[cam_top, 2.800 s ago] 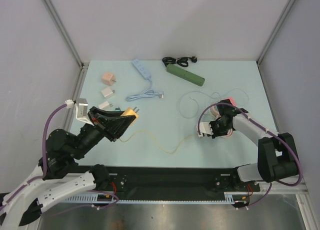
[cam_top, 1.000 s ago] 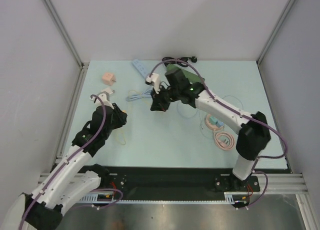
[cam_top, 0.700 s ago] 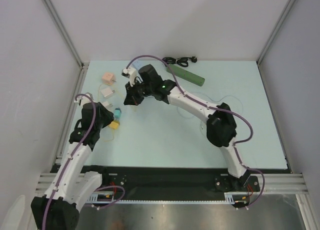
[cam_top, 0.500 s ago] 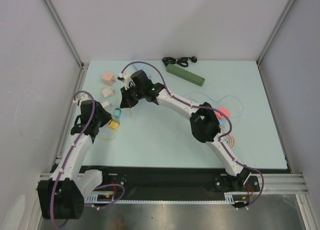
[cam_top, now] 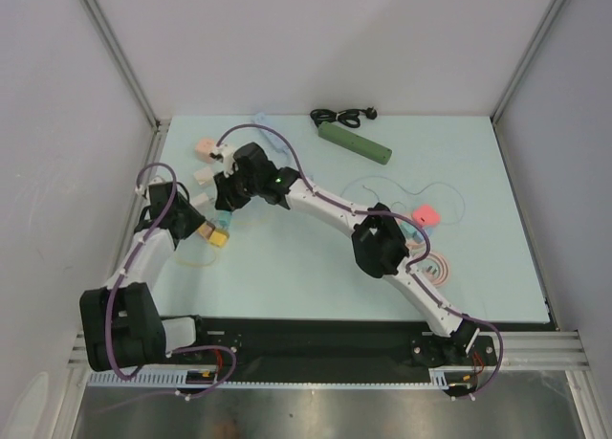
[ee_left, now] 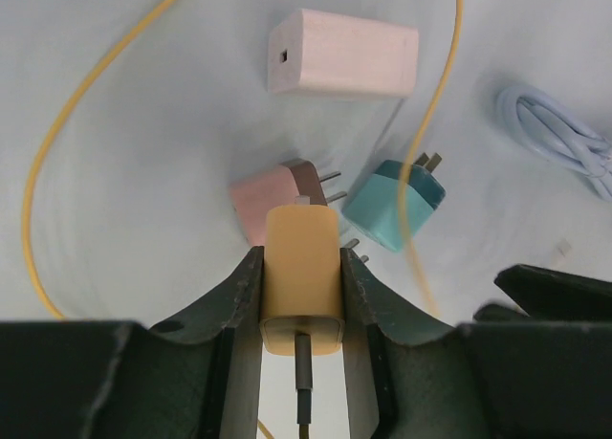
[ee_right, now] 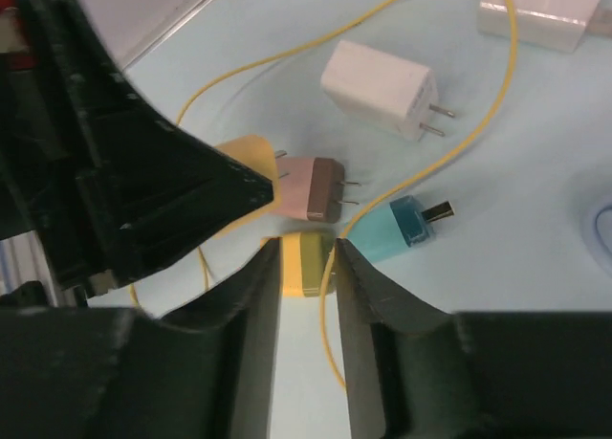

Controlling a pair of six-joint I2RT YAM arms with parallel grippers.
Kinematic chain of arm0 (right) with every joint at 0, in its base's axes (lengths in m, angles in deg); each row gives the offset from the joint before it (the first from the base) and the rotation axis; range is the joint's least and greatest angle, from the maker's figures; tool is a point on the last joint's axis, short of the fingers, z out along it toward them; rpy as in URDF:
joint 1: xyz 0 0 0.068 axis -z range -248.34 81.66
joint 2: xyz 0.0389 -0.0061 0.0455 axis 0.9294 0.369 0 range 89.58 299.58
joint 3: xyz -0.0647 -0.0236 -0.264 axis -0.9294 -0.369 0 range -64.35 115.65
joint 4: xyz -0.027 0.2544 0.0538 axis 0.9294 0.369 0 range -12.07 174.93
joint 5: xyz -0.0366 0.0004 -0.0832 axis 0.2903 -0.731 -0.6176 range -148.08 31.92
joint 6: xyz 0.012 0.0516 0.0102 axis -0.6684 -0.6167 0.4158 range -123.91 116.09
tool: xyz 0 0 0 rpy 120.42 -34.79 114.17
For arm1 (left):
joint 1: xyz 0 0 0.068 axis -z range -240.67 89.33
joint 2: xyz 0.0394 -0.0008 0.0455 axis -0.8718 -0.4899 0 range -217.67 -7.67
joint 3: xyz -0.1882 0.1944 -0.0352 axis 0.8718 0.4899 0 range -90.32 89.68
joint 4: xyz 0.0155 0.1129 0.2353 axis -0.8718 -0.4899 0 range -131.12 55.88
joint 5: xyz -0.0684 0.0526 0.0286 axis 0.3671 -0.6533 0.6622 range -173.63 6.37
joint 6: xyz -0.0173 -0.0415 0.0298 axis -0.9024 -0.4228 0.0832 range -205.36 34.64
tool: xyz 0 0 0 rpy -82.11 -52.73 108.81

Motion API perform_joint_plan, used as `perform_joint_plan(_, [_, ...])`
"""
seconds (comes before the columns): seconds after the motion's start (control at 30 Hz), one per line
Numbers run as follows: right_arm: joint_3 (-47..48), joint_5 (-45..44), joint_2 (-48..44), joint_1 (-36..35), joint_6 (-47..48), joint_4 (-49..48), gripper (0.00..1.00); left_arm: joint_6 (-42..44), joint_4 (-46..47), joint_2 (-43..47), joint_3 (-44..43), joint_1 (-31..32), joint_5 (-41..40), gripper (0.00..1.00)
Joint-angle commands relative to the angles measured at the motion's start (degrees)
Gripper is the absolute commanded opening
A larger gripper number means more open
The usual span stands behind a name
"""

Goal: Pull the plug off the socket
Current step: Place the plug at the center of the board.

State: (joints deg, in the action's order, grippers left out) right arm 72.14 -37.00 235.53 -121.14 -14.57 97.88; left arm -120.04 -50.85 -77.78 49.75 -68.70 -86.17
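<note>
In the left wrist view my left gripper (ee_left: 301,257) is shut on a yellow charger block (ee_left: 301,286), one finger on each side. A dark grey cable plug (ee_left: 303,358) sits in the block's near end, with a yellow cable (ee_left: 435,104) trailing over the table. My right gripper (ee_right: 306,252) is open with a narrow gap. It hangs just beside the left gripper (ee_right: 143,190), above a second yellow and olive block (ee_right: 308,265) on the table. In the top view both grippers meet at the table's left side, the right gripper (cam_top: 224,208) coming from the far side.
A pink and brown charger (ee_left: 277,198), a teal charger (ee_left: 394,208) and a pale pink block (ee_left: 344,52) lie close ahead. A white charger (ee_right: 378,85) lies nearby. Farther off are a green power strip (cam_top: 355,142), a black cord (cam_top: 344,117) and a coiled cable (cam_top: 436,265).
My right arm has swung left across the table to the left gripper, and its jaws have parted a little. My left arm drew back to the left edge, still holding the yellow charger.
</note>
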Motion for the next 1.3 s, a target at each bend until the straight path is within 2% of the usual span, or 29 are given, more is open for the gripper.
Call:
perform_joint_plan(0.0, [3.5,-2.7,0.5,-0.8,3.2,-1.0,0.34,2.2,2.8,-3.1,-3.3,-1.3,1.2,0.06])
perform_joint_plan(0.03, [3.4,-2.5,-0.1,-0.6,4.4,-0.4,0.44,2.6,2.8,-3.6,-3.8,-1.5,1.1,0.06])
perform_joint_plan(0.1, [2.0,-1.2,-3.4,0.0,8.9,1.9,0.53,3.0,2.1,-4.8,-4.0,-2.0,0.1,0.08])
perform_joint_plan(0.13, [1.2,-0.8,-4.7,0.6,10.5,2.9,0.61,3.2,2.1,-5.0,-4.1,-2.2,-0.5,0.08])
perform_joint_plan(0.23, [-4.6,6.1,-12.6,2.7,20.7,7.3,0.77,3.8,2.1,-5.3,-4.5,-3.1,-2.0,0.16])
perform_joint_plan(0.27, [-6.4,10.6,-14.9,3.6,22.6,9.5,0.79,4.2,2.0,-5.7,-4.9,-3.5,-2.4,0.2])
perform_joint_plan(0.3, [-10.6,13.6,-19.6,4.4,26.8,10.8,0.8,4.9,2.0,-6.9,-5.4,-3.5,-2.8,0.2])
perform_joint_plan(0.4, [-16.8,20.4,-27.2,8.0,30.7,15.9,0.83,5.6,1.5,-9.4,-7.4,-4.1,-2.4,0.27])
perform_joint_plan(0.43, [-21.5,22.1,-32.2,9.3,34.8,17.7,0.84,5.9,1.3,-10.9,-8.2,-4.2,-1.5,0.31])
perform_joint_plan(0.47, [-24.0,23.3,-35.4,11.6,36.0,19.8,0.84,6.3,1.4,-11.7,-8.6,-4.2,-0.7,0.4])
perform_joint_plan(0.53, [-32.9,24.2,-40.9,14.5,39.5,21.0,0.85,7.1,1.3,-12.6,-9.4,-4.4,0.1,0.48])
perform_joint_plan(0.57, [-35.8,25.3,-46.8,17.7,40.2,21.4,0.85,7.4,1.3,-12.6,-9.5,-4.4,0.8,0.55])
perform_joint_plan(0.67, [-47.0,26.4,-56.9,22.6,42.4,22.0,0.86,8.4,1.8,-11.9,-9.4,-4.4,1.3,0.65])
perform_joint_plan(0.73, [-50.9,26.7,-61.1,27.2,43.7,24.3,0.86,8.8,1.6,-11.6,-9.5,-4.4,1.8,0.67])
perform_joint_plan(0.83, [-58.4,26.9,-68.6,33.4,46.0,25.7,0.86,9.8,1.2,-9.5,-9.3,-4.4,3.8,0.72])
perform_joint_plan(0.9, [-64.2,26.7,-74.2,37.0,46.6,25.6,0.87,11.2,2.1,-5.3,-8.4,-4.4,6.4,0.8])
perform_joint_plan(0.97, [-68.1,26.6,-77.8,42.9,46.2,23.4,0.87,12.0,3.4,-1.5,-6.3,-4.4,8.9,0.96])
perform_joint_plan(1.0, [-72.1,26.6,-80.7,45.0,45.8,22.4,0.87,12.3,5.1,2.1,-5.4,-4.1,12.4,1.0])
perform_joint_plan(1.03, [-73.7,26.2,-81.9,48.8,45.8,21.1,0.87,12.5,5.9,3.8,-3.5,-3.7,13.9,1.0])
perform_joint_plan(1.13, [-78.3,26.1,-84.4,54.3,46.8,21.3,0.87,13.1,6.5,8.3,-2.6,0.5,17.0,1.0])
perform_joint_plan(1.23, [-80.1,26.5,-85.6,60.3,47.7,22.3,0.86,13.6,6.3,11.4,-3.8,7.5,17.1,0.99])
perform_joint_plan(1.27, [-80.3,27.0,-85.9,63.2,48.1,22.8,0.86,13.8,6.6,12.1,-4.1,12.8,16.5,0.99])
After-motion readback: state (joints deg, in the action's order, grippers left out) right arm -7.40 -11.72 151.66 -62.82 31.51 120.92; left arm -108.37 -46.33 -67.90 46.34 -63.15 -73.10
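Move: The orange plug already in the left fingers is bound for bare board about 2 cm ahead, 3 cm left and 3 cm below that hand. The pink-brown plug lies about 1 cm ahead, the yellow plug 1 cm back and 3 cm right, the teal plug 4 cm ahead and 4 cm right, a white plug 8 cm ahead and 1 cm left. From the right hand, the teal plug is 2 cm ahead and 1 cm left, 5 cm down; the pink round socket is some 48 cm right, 2 cm back. The orange plug is carried by the left hand about 3 cm left, 2 cm forward and 2 cm down, then let go beside the pink-brown plug; the opened fingers rise over 10 cm, swinging right and some 20 degrees clockwise. The right hand, its tips already parting at the yellow cable, opens wide, clears it and sweeps about 50 cm right in a high arc, drawing back 8 cm, towards the pink round socket. ##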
